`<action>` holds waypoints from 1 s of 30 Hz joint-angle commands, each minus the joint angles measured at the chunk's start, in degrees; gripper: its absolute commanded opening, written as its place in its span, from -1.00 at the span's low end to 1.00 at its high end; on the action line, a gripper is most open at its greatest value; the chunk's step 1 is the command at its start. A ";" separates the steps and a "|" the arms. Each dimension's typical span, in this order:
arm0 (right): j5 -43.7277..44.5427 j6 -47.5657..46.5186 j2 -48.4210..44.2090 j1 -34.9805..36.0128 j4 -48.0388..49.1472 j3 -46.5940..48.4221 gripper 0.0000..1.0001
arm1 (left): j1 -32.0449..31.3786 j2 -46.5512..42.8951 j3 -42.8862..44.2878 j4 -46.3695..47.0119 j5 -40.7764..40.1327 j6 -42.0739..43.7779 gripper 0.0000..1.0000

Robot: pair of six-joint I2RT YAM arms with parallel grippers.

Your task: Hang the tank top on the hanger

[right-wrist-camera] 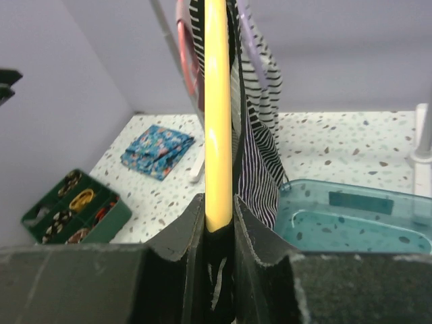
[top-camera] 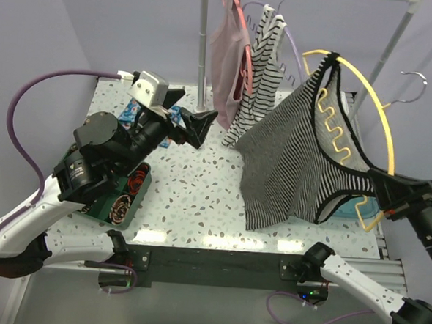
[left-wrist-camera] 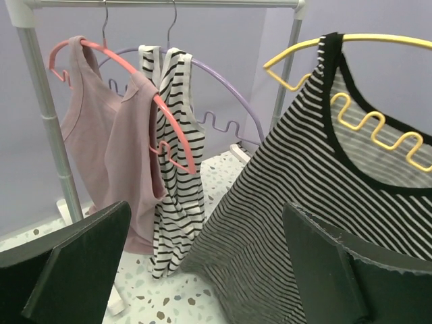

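The tank top [top-camera: 297, 159], black with thin white stripes, hangs from the yellow hanger [top-camera: 380, 121]. One strap goes over the hanger's top arch, and the hem trails down to the table. My right gripper [top-camera: 382, 183] is shut on the hanger's lower right end, holding it up. In the right wrist view the yellow hanger [right-wrist-camera: 217, 115] is pinched in the right gripper [right-wrist-camera: 218, 223], with dark fabric of the tank top [right-wrist-camera: 260, 169] beside it. My left gripper [top-camera: 192, 115] is open to the left of the tank top, apart from it. The left gripper [left-wrist-camera: 202, 270] holds nothing, and the tank top [left-wrist-camera: 324, 202] and the hanger's wavy bar [left-wrist-camera: 378, 128] lie ahead of it.
A rack pole [top-camera: 202, 44] stands at the back. From the rack hang a pink top [left-wrist-camera: 101, 155] on a pink hanger, and a white bold-striped top [left-wrist-camera: 175, 169] on a lavender hanger [left-wrist-camera: 223, 88]. A green organizer tray [top-camera: 126, 197] sits at the left, a teal bin [right-wrist-camera: 358, 216] at the right, and a blue patterned cloth [right-wrist-camera: 156, 150] behind.
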 commanded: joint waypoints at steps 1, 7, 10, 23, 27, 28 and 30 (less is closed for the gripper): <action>6.94 0.93 2.76 -0.01 -2.96 7.33 -1.00 | -0.26 -1.30 -0.19 0.48 -0.10 -1.21 1.00; 12.48 1.02 6.19 0.08 -7.80 15.95 -1.00 | -0.26 -1.12 -0.37 0.47 0.34 -1.21 1.00; 14.59 0.41 7.60 0.08 -7.98 15.35 -1.00 | -0.26 -0.69 -0.19 0.65 0.95 -1.38 1.00; 20.82 -3.72 12.60 0.69 -1.66 9.11 -1.00 | -0.26 -0.16 -1.07 -0.40 1.21 -1.64 1.00; 24.17 -5.21 16.12 1.48 3.25 5.86 -1.00 | -0.26 -0.07 -1.51 -0.58 1.57 -1.82 1.00; 24.35 -5.48 16.91 1.48 4.14 5.42 -1.00 | -0.34 -0.24 -1.42 -0.75 1.57 -1.82 1.00; 24.61 -6.53 19.01 1.48 6.24 4.80 -1.00 | -0.26 -0.68 -1.77 -1.02 1.48 -1.82 1.00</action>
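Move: The yellow hanger, striped tank top on it, is already in the right hand; the free stretch of rack rail it is bound for lies some 50 cm straight ahead of that hand and about 5 cm higher. Left of that stretch, roughly level with it in depth, hang the striped shirt, about 17 cm to the hand's left, and the pink top, 28 cm left. The right rack post stands 20 cm right of it. From the left hand, the free rail is about 40 cm ahead and 35 cm right. The yellow hanger with the tank top swings clear of the hanging clothes: the right hand, keeping its pinch on the hanger's near end, carries it some 5 cm right, slightly back and up, then turns forward about 8 cm towards the rail, drifting left and sinking a little. The wrist meanwhile turns some 20 degrees clockwise, rolls its left side down and tips down slightly. ##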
